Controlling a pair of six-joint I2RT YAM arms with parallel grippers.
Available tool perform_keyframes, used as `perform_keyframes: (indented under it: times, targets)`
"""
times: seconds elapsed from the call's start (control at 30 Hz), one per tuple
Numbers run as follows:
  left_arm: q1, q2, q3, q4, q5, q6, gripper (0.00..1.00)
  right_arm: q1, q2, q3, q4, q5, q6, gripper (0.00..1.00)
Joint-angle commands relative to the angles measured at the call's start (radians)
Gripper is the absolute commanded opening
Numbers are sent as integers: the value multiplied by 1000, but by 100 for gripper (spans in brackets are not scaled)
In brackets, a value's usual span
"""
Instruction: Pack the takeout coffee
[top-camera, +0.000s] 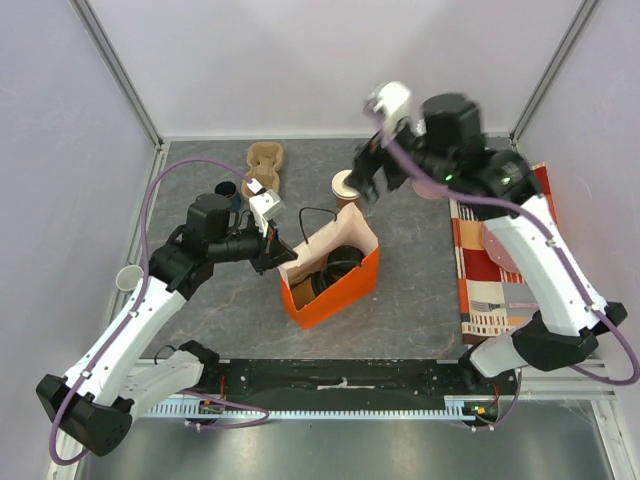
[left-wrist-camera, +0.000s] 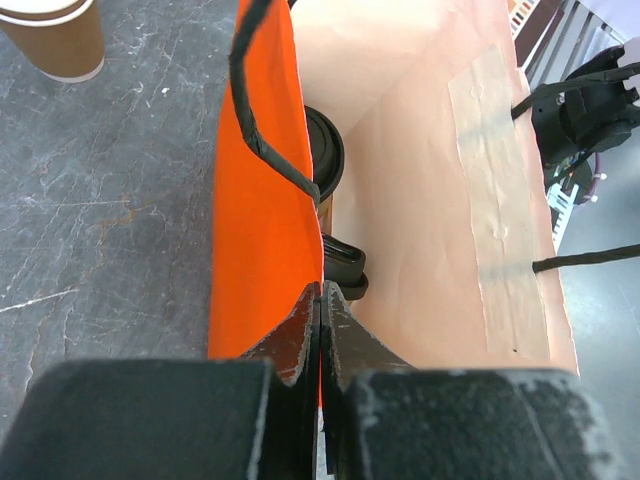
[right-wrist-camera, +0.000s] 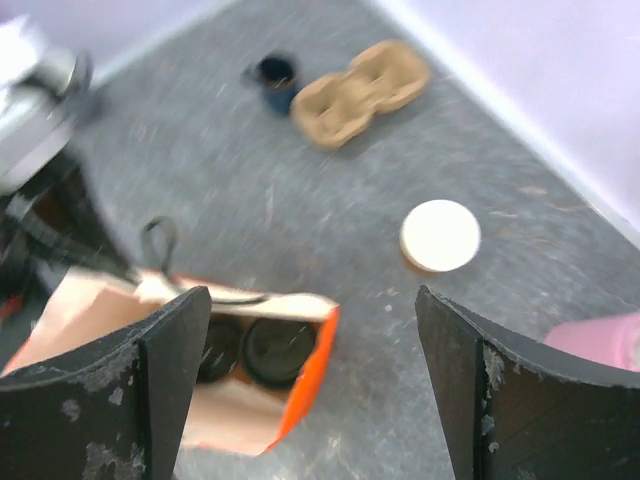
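Observation:
One takeout coffee cup stands and another lies on its side inside the orange paper bag (top-camera: 345, 288); their black lids (right-wrist-camera: 280, 350) (right-wrist-camera: 220, 348) and one cup's brown side show from above. In the left wrist view one lid (left-wrist-camera: 325, 150) sits deep in the bag (left-wrist-camera: 260, 250) and another dark lid (left-wrist-camera: 345, 268) lies nearer. My left gripper (left-wrist-camera: 322, 298) is shut on the bag's orange side wall at its rim, holding the mouth open (top-camera: 272, 248). My right gripper (top-camera: 365, 175) hangs high above the table behind the bag, open and with nothing between its fingers (right-wrist-camera: 312, 300).
A brown kraft cup (top-camera: 345, 185) with a cream-white top stands behind the bag (right-wrist-camera: 440, 235). A cardboard cup carrier (top-camera: 265, 163) and a dark blue mug (top-camera: 226, 190) sit at the back left. A light blue cup (top-camera: 127, 277) is far left. A striped cloth (top-camera: 495, 280) lies right.

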Motion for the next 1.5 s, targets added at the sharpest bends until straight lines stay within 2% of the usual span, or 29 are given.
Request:
perform_keyframes:
  times: [0.0,0.07,0.13,0.17,0.3,0.4,0.57,0.67,0.7,0.77,0.8,0.83,0.87,1.0,1.13,1.23,1.27,1.47]
  targets:
    - [-5,4,30,-38,3,48,2,-257,-15,98,137,-9,249,90]
    - [-5,6,33,-41,5,51,2,-384,7,96,137,38,260,88]
    - [-5,8,36,-43,9,50,2,-443,31,58,134,92,228,87]
    - [-5,6,38,-45,11,42,2,-489,42,40,137,118,161,86]
    - [-5,3,33,-43,14,36,2,-508,120,-69,140,199,-89,91]
    - [-5,0,33,-46,14,38,2,-508,142,-112,184,158,-204,95]
    - [-5,1,44,-55,24,33,2,-511,203,-140,272,149,-260,95]
    - [-5,-2,49,-63,31,42,2,-511,252,-154,324,157,-256,90]
    - [-5,-3,50,-66,31,45,2,-513,284,-151,330,157,-257,88]
    - [-5,-3,49,-78,34,61,2,-511,315,-139,343,152,-257,75]
    - [-5,-3,49,-81,34,64,2,-513,339,-120,346,158,-253,67]
    - [-5,-5,49,-86,34,67,2,-513,352,-108,349,182,-248,54]
    - [-5,-5,49,-86,35,68,2,-513,370,-87,352,186,-249,50]
    - [-5,-5,52,-86,34,68,2,-517,395,-51,369,169,-251,47]
    - [-5,-6,47,-86,32,71,2,-517,404,-17,370,173,-256,23]
    - [-5,-8,43,-84,28,68,2,-517,377,-10,369,206,-260,9]
    - [-5,-8,41,-84,25,67,2,-517,354,-10,367,212,-265,0]
    - [-5,-3,38,-75,15,61,2,-517,266,35,326,273,-251,0]
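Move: Out beyond the right hand, the white straws stand in their pink holder about 24 cm forward, 19 cm to its right and 22 cm below. Nearest the holder is the light blue cup, some 23 cm ahead and 31 cm right; the empty coffee cup is about 17 cm straight ahead, and the orange bag some 6 cm back and 5 cm left, all well below. From the left hand the straws lie roughly 30 cm ahead and 40 cm right. Swinging away from over the bag to the straws, the right hand goes about 25 cm forward and nearly 20 cm right, first lifting some 5 cm, then sinking about 20 cm as the wrist turns about 30 degrees clockwise. Its wide-open fingers shut at the straws while it eases on forward and rises about 5 cm again. The left hand stays, still pinching the bag's rim. ##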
